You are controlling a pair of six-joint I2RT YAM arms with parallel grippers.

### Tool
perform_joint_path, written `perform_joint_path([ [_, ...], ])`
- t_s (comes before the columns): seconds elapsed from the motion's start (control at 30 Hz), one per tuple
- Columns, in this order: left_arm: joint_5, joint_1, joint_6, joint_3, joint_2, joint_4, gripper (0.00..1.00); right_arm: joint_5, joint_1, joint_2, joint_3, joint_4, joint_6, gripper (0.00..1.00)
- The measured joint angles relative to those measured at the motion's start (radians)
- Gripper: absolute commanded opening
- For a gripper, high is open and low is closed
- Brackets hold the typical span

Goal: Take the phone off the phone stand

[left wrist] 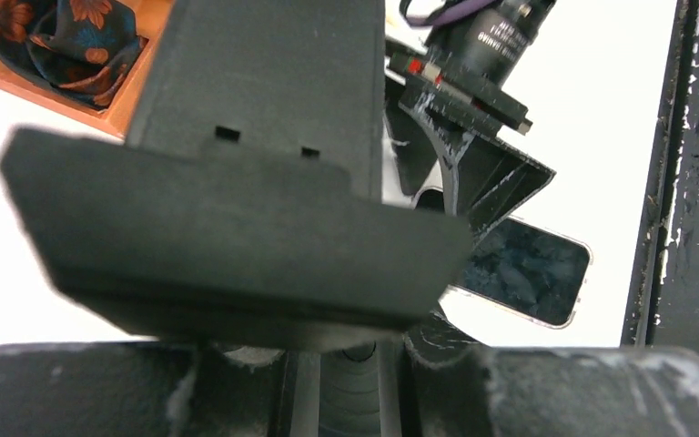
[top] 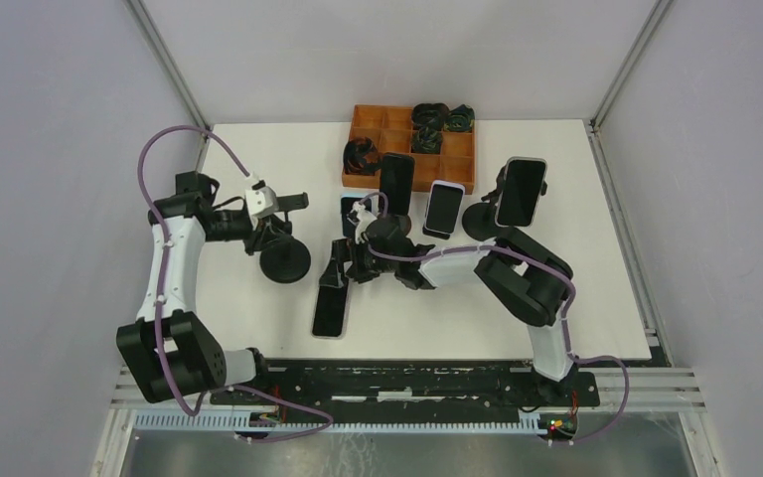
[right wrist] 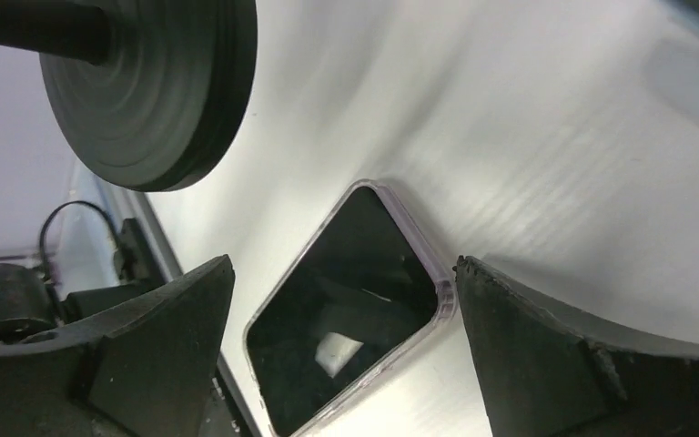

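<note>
A black phone (top: 330, 308) in a clear case lies flat on the white table, off its stand. In the right wrist view the phone (right wrist: 346, 309) rests on the table between and below my right gripper's (right wrist: 341, 264) wide open fingers, touching neither. My right gripper (top: 343, 268) hovers over the phone's far end. Left of it stands the empty black phone stand (top: 283, 256), with my left gripper (top: 270, 231) shut on its stem. The stand's plate (left wrist: 237, 228) fills the left wrist view, and the phone (left wrist: 528, 273) shows behind it.
Three more phones stand on stands at the back: a black one (top: 395, 184), a white-edged one (top: 444, 209) and a tall one (top: 522, 191). An orange tray (top: 387, 129) with dark cloth rolls sits at the far edge. The stand's round base (right wrist: 155, 82) is near my right gripper.
</note>
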State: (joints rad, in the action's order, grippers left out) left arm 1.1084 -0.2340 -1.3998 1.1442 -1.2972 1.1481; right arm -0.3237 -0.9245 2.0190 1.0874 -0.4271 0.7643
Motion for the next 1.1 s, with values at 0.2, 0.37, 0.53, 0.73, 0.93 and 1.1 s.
perform_joint_path([
  [0.2,0.005,0.0,0.01,0.0,-0.064,-0.037,0.03,0.147,0.0,-0.137,-0.023,0.108,-0.097,0.98],
  [0.37,0.003,0.004,0.114,0.0,-0.126,-0.182,0.03,0.216,0.002,-0.299,-0.05,0.134,-0.178,0.98],
  [0.53,-0.012,0.024,0.26,0.0,-0.188,-0.405,0.03,0.248,0.002,-0.416,-0.064,0.135,-0.238,0.98],
  [0.73,-0.001,0.035,0.331,0.081,-0.348,-0.538,0.02,0.274,0.002,-0.515,-0.129,0.138,-0.284,0.98],
  [0.93,0.003,0.055,0.334,0.23,-0.526,-0.584,0.03,0.308,0.002,-0.591,-0.207,0.14,-0.317,0.98],
  [1.1,0.013,0.096,0.334,0.324,-0.608,-0.597,0.06,0.34,0.004,-0.637,-0.254,0.14,-0.329,0.98],
])
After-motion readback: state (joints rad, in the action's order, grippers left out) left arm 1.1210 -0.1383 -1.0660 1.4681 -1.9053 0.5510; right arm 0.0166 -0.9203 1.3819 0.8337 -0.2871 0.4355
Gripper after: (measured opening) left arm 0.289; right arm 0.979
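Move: The left hand still grips the phone stand; the open spot for its base lies about 19 cm ahead and 19 cm below. The blue phone is some 11 cm ahead and 16 cm to the right of this hand. From the open right hand, the freed phone's middle lies roughly 9 cm back, 3 cm left and 4 cm below; the blue phone is 12 cm ahead, 4 cm right. Left carries the phone stand 18 cm forward, sinking; open right rises 15 cm away from the phone, drifting right. ##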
